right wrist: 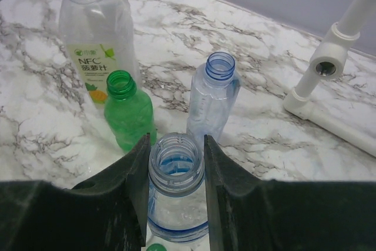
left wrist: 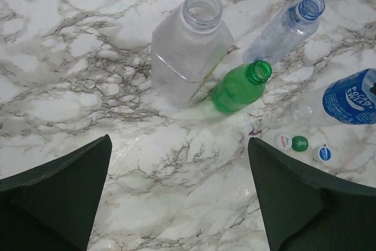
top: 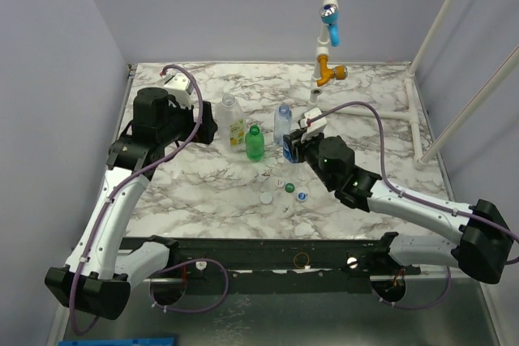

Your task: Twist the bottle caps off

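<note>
Four bottles stand uncapped mid-table: a tall clear bottle (top: 233, 119) (right wrist: 97, 39) with a yellowish label, a green bottle (top: 255, 143) (left wrist: 239, 86), a small clear bottle (top: 282, 123) (right wrist: 212, 98) and a blue-labelled bottle (top: 289, 151) (right wrist: 176, 168). My right gripper (top: 297, 145) (right wrist: 175, 145) is shut on the blue-labelled bottle's threaded neck. Loose bottle caps lie on the marble in front: a white cap (left wrist: 283, 141), a green cap (left wrist: 299, 143) (top: 289, 188), a blue-and-white cap (left wrist: 324, 153) (top: 302, 195) and another white cap (top: 267, 198). My left gripper (top: 207, 127) (left wrist: 179, 142) is open, left of the tall bottle, holding nothing.
A white pipe frame (top: 381, 115) (right wrist: 341, 57) runs along the back right of the table, with a blue valve (top: 331, 26) and an orange valve (top: 328, 70) on the upright behind the bottles. Purple walls close in the left and back.
</note>
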`<state>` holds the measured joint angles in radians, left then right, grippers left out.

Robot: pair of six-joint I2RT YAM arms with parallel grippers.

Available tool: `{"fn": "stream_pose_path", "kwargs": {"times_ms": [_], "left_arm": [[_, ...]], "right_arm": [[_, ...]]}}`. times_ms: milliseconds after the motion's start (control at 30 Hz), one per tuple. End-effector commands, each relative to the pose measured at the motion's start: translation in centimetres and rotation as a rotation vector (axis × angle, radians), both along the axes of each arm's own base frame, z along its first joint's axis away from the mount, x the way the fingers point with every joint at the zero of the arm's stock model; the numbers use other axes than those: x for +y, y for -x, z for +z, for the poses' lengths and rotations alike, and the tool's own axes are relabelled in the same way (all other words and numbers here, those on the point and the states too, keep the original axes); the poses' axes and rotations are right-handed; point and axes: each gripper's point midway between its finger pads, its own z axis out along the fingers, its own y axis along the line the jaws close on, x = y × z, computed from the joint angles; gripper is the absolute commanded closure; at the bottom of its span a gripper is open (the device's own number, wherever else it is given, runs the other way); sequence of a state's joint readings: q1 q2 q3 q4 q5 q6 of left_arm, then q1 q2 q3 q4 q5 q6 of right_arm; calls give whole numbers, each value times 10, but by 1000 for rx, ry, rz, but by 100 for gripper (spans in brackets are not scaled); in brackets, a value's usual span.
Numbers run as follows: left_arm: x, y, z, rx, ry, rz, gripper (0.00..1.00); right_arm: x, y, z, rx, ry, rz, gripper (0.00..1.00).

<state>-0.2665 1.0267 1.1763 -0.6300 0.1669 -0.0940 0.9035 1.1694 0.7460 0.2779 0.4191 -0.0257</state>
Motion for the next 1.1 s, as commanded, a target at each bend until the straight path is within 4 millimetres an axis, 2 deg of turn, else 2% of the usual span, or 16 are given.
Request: {"fn": "stream_pose_path", "kwargs": {"times_ms": [0,200,367,500,633,800,933,1067], "left_arm": [[18,-4,4,0,-13,74,1],[33,-12,0,9,-41,115,1],[47,-26,-6,39,-61,140,1],[50,-27,-17,60,-86,132,1],[51,-26,-26,74,-103,130,1],[50,-23,-30,69,-98,122,1],[52,-26,-32,71,-108,129,1],[61,-35,-36,56,-122,139,1]], "right_arm": [[-9,-18,12,-101,-95,-89,92],[-10,-22,-14,-72,-103,-114,90],[-11,-21,-27,-43,-123,-121,80],[-13,-17,-33,-27,-130,-122,49],[-16,-15,-34,-11,-126,-126,35],[-18,-13,-28,-11,-127,-126,19],[-20,-9,-12,-11,-138,-117,0],[-24,-2,15,3,-161,-99,0]]}}
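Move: The blue-labelled bottle, uncapped and already in the right fingers, is taken to a table spot roughly 15 cm below that hand, 2 cm ahead and 1 cm right. From the hand, the clear blue bottle stands some 9 cm ahead and 4 cm left, the green bottle about 4 cm ahead and 12 cm left; the blue cap lies around 8 cm back and 2 cm right. From the left hand, the spot is some 24 cm right, 1 cm back and 20 cm below. The blue-labelled bottle goes down about 4 cm in the right hand's closed grip, easing slightly forward, to the table just short of the clear blue bottle. The right fingers then spread from their grip to wide open, letting go, and the hand lifts around 2 cm. Meanwhile the left hand, open and empty, drifts some 5 cm left, also down and forward, away from the bottles. ##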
